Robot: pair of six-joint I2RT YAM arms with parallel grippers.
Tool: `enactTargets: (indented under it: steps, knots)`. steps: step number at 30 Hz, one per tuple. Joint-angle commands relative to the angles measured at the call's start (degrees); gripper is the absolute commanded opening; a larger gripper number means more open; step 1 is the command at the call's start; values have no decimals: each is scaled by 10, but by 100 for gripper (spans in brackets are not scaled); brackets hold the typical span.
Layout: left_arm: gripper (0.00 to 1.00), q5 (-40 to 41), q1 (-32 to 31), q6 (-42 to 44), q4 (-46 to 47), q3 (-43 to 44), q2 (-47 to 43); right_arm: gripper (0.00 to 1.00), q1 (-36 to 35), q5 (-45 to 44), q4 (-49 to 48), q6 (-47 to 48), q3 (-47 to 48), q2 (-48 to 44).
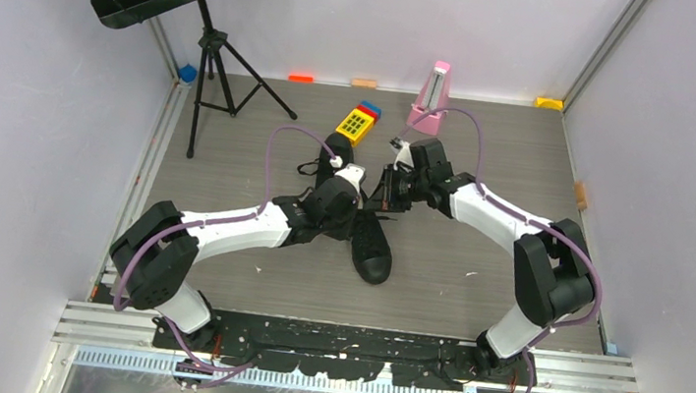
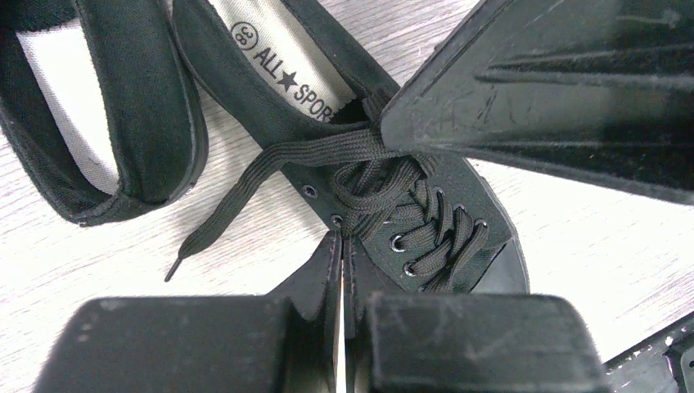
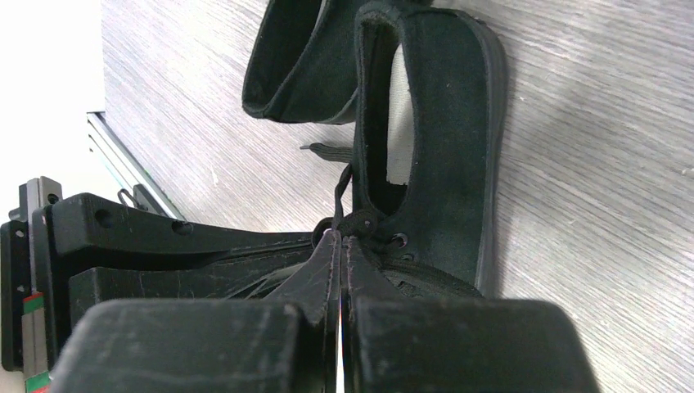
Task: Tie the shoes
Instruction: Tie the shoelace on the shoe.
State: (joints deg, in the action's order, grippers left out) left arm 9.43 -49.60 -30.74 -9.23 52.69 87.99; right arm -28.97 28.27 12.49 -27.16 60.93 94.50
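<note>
Two black shoes lie side by side on the wooden floor. The laced one (image 2: 458,237) (image 1: 373,254) shows its toe, and the other shoe (image 2: 123,106) sits beside it, mostly under the arms in the top view. My left gripper (image 2: 340,239) (image 1: 363,206) is shut, its tips pinching a black lace (image 2: 368,201) by an eyelet. My right gripper (image 3: 340,239) (image 1: 391,184) is shut on another stretch of lace (image 3: 338,192) at the shoe's (image 3: 442,147) throat. A loose lace end (image 2: 213,225) trails onto the floor. Both grippers meet over the same shoe.
A black music stand (image 1: 212,53) stands at the back left. Behind the shoes are a yellow keypad toy (image 1: 357,123) and a pink metronome (image 1: 432,92). Walls close in left, right and rear. The metal rail (image 1: 347,340) runs along the near edge.
</note>
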Motion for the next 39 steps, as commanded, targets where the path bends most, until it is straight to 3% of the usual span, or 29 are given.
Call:
enactTargets:
  steps: [1,5,10,16,27,39]
  knots:
    - [0,10,1,12,17,8,-21,0,7,-4,-8,-4,12,-27]
    - [0,10,1,12,17,9,-22,1,9,-3,-7,-5,13,-26]
    - [0,10,1,12,18,13,-18,23,9,14,-8,-5,11,-26]
    - [0,8,1,12,17,17,-15,37,14,-3,-7,-4,3,-40]
    - [0,8,1,12,17,15,-17,30,52,15,-30,-30,-35,-50]
    - [0,7,1,13,17,16,-16,33,53,57,-60,-37,-55,-22]
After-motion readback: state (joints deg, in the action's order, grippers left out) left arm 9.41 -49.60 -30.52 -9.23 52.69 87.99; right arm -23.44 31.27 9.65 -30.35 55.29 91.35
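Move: The right hand, shut on the lace at the knot, goes next for the lace tail coming out on the shoe's right side, about 3 cm to its right, 1 cm back and 1 cm below. From that hand, the lace pinched by the left fingers is some 3 cm back, 3 cm left and 2 cm lower; the tied shoe's middle is 4 cm back, 1 cm right, 4 cm below; the other shoe's is about 9 cm ahead, 8 cm left, 5 cm below. From the left hand, the tail is roughly 2 cm ahead, 6 cm right and 1 cm above. The right fingers open about a third of their range and let go of the lace at the knot, then the hand backs off some 3 cm to the right, arcing slightly forward and up before dipping about 1.5 cm down and a little back, so that the parted fingertips come over the lace tail. The wrist turns only a few degrees clockwise, while the left hand stays put and keeps its shut pinch on the lace at the shoe's left edge. ##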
